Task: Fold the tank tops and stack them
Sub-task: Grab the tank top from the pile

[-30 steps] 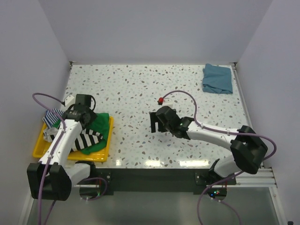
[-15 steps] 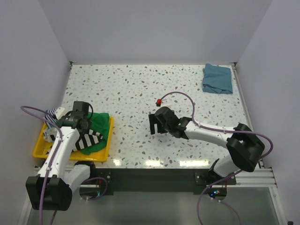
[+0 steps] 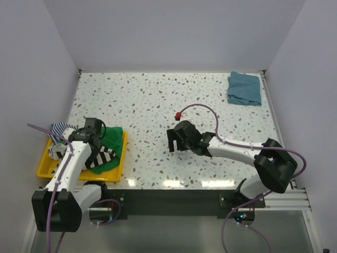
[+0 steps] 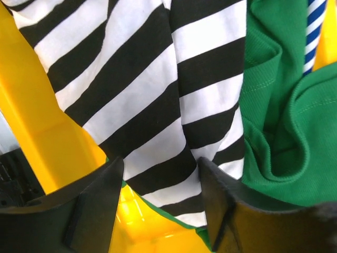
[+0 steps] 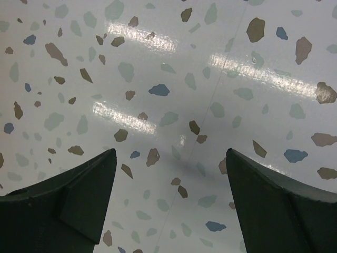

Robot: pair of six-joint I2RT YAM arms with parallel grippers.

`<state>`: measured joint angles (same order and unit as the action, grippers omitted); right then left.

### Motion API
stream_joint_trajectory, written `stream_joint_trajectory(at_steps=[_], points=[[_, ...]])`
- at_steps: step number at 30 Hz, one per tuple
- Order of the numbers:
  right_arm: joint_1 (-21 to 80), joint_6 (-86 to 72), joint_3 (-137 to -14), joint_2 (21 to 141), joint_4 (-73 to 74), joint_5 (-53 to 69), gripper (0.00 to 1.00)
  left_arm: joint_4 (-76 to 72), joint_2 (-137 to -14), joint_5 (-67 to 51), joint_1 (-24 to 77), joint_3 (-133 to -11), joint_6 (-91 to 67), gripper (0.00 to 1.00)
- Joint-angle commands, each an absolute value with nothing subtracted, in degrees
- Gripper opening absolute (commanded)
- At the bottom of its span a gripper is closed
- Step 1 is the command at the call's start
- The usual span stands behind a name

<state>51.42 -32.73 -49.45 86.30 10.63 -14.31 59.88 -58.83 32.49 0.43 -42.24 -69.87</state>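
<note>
A yellow tray (image 3: 45,167) at the near left holds crumpled tank tops: a black-and-white striped one (image 3: 105,155) (image 4: 147,89), a green one (image 3: 112,136) (image 4: 284,137) and a thin blue-striped one (image 3: 59,129) (image 4: 315,31). My left gripper (image 3: 96,148) (image 4: 160,174) is open low over the tray, its fingers straddling the striped top's lower edge. A folded teal-blue tank top (image 3: 245,88) lies at the far right corner. My right gripper (image 3: 175,142) (image 5: 171,161) hangs open above bare tabletop at mid-table, nothing between its fingers.
The speckled table (image 3: 152,100) (image 5: 174,79) ends at walls on the left, back and right. The right arm's cable (image 3: 202,106) with a red tip (image 3: 179,115) arcs over the middle. The tray's yellow wall (image 4: 47,137) is close beside my left finger.
My left gripper has opened and come nearer and lower over the tray, onto the black-and-white striped top. The right arm has barely shifted.
</note>
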Motion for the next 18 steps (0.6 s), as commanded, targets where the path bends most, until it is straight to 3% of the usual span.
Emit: stream_joint_trajectory(at_steps=[1,5,6,9,18], points=[[51.59,-32.34,-49.04,86.31,8.00,-14.15,0.88,56.87,-59.85,32.52,0.00,-40.87,-71.11,0.59],[51.59,-32.26,-48.87,85.70,8.26,-14.85,0.88,55.37,-59.24,32.17,-1.76,-40.60,-69.61,0.32],[51.50,-32.26,-48.87,85.61,8.52,-15.03,0.88,55.46,-58.98,32.43,-1.76,-42.00,-68.30,0.17],[51.59,-31.99,-49.13,84.64,9.31,-15.55,0.87,56.42,-57.84,33.92,-1.76,-47.25,-63.66,0.00],[51.59,-30.59,-53.34,81.04,13.44,-16.70,0.88,55.31,-55.73,35.07,-1.76,-72.14,-48.97,0.00]])
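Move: My left hand hovers half open over the black-and-white striped tank top on the pile in the yellow bin: its cloth is right under my fingertips, and its middle lies some 3 cm to the left, level fore and aft, and about 2 cm down. The green tank top lies about 8 cm to the right and 2 cm farther out, the blue-and-white striped one roughly 8 cm left and 11 cm ahead. From my right hand, the black-and-white one is about 35 cm left and 7 cm back. I sink my left hand the last centimetre into the black-and-white cloth and shut my fingers fully, pinching a fold between the tips. Then I pull it up quickly off the pile, about 14 cm, going some 7 cm forward too, while the wrist tips the fingers outward by about 20 degrees and I keep the pinch. ##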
